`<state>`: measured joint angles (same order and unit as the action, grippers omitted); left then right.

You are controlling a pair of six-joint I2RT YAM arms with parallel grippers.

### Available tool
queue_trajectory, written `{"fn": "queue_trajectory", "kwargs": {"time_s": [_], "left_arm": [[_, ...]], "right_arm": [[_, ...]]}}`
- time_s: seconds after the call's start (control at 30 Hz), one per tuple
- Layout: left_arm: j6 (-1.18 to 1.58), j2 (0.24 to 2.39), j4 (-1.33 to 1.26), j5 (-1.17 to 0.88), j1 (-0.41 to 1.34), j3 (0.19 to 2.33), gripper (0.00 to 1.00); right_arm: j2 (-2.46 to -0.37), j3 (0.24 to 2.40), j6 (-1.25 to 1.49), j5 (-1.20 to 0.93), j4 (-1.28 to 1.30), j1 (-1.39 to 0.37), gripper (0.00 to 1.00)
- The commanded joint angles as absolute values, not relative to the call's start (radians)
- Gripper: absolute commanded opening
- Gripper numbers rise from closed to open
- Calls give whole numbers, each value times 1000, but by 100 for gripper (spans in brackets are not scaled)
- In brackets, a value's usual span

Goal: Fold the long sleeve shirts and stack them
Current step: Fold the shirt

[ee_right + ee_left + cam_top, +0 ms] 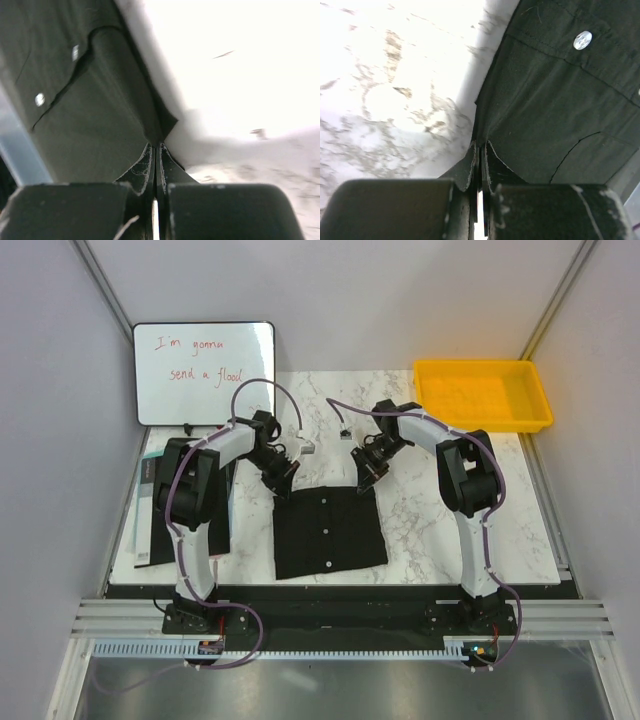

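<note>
One black long sleeve shirt (328,532) lies folded into a rectangle on the marble table, with its row of pale buttons facing up. My left gripper (283,483) is at the shirt's far left corner. In the left wrist view this gripper (481,145) is shut, pinching the edge of the shirt (555,110) below a pale button (582,40). At the far right corner is my right gripper (365,480). The right wrist view shows it (156,146) shut on a corner of the shirt (100,125).
A whiteboard (204,372) with red writing leans at the back left. A yellow tray (480,365) sits at the back right. A flat black board with a pale edge (150,510) lies left of the left arm.
</note>
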<state>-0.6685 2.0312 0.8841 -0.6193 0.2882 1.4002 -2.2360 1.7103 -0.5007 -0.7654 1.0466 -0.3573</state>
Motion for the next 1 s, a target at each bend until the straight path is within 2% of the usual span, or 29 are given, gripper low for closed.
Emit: {"fn": "queue_trajectory", "kwargs": {"time_s": [0.0,0.2,0.23,0.27,0.3,0.37,0.4,0.47,0.5,0.53,0.63,0.7,0.73,0.8,0.83,0.87,0.9,0.97], "left_arm": [[-594,2092,804,-514,276,1509,5],[-509,2196,810,-498,284,1713,5],[-497,2203,810,-505,284,1729,6],[-489,2206,808,-512,282,1744,13],[-482,2203,810,-529,281,1755,17],[-466,2155,808,-599,270,1744,28],[-454,2132,799,-626,267,1727,33],[-420,2044,792,-711,250,1706,40],[-408,2011,767,-725,247,1671,43],[-382,1969,744,-732,247,1648,55],[-319,1844,687,-748,245,1568,59],[-267,1774,660,-791,247,1502,61],[-193,1755,631,-848,245,1476,69],[-109,1692,592,-923,250,1366,71],[16,1662,493,-984,255,1308,89],[96,1632,429,-1012,258,1173,99],[248,1577,367,-1029,273,1104,99],[381,1534,172,-1055,300,937,99]], "right_arm": [[-2238,1706,-399,-589,882,-345,0],[-2273,1770,-311,-511,813,-284,0],[-2272,1784,-310,-512,813,-279,3],[-2264,1796,-308,-543,818,-272,7],[-2255,1813,-302,-567,825,-268,20],[-2211,1822,-275,-647,834,-268,35],[-2189,1806,-259,-663,834,-267,49],[-2114,1757,-235,-690,833,-262,59],[-2085,1731,-204,-710,813,-258,77],[-2053,1698,-187,-715,798,-243,85],[-1945,1600,-150,-713,773,-210,88],[-1867,1516,-97,-744,744,-169,85],[-1803,1479,-74,-758,726,-158,85],[-1732,1357,-14,-839,631,-160,87],[-1670,1307,102,-929,577,-170,88],[-1645,1217,174,-968,530,-184,90],[-1626,1175,243,-1000,411,-205,93],[-1592,1073,421,-1055,287,-305,98]]}}
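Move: Both grippers still pinch the folded shirt's two far corners, low over the table. The spot for the left corner lies about 10 cm ahead and 2 to the right of the left gripper, the shirt's middle some 10 back and 9 right, the black pad 19 left and about level, the markers 17 ahead and 8 left. From the right gripper its corner's spot is about 8 ahead and 3 right, the shirt's middle 11 back and 8 left, the yellow tray 28 ahead and 25 right. Slide both grippers forward together, low and nearly level, dragging the shirt by its far corners about 9 cm out over the marble. There open both wide to let go, and lift clear, left about 15 cm, right some 12, drawing back over the shirt almost to where you started; turn the right wrist about 30 degrees clockwise, and turn the left counter-clockwise while tilting its left side down. ##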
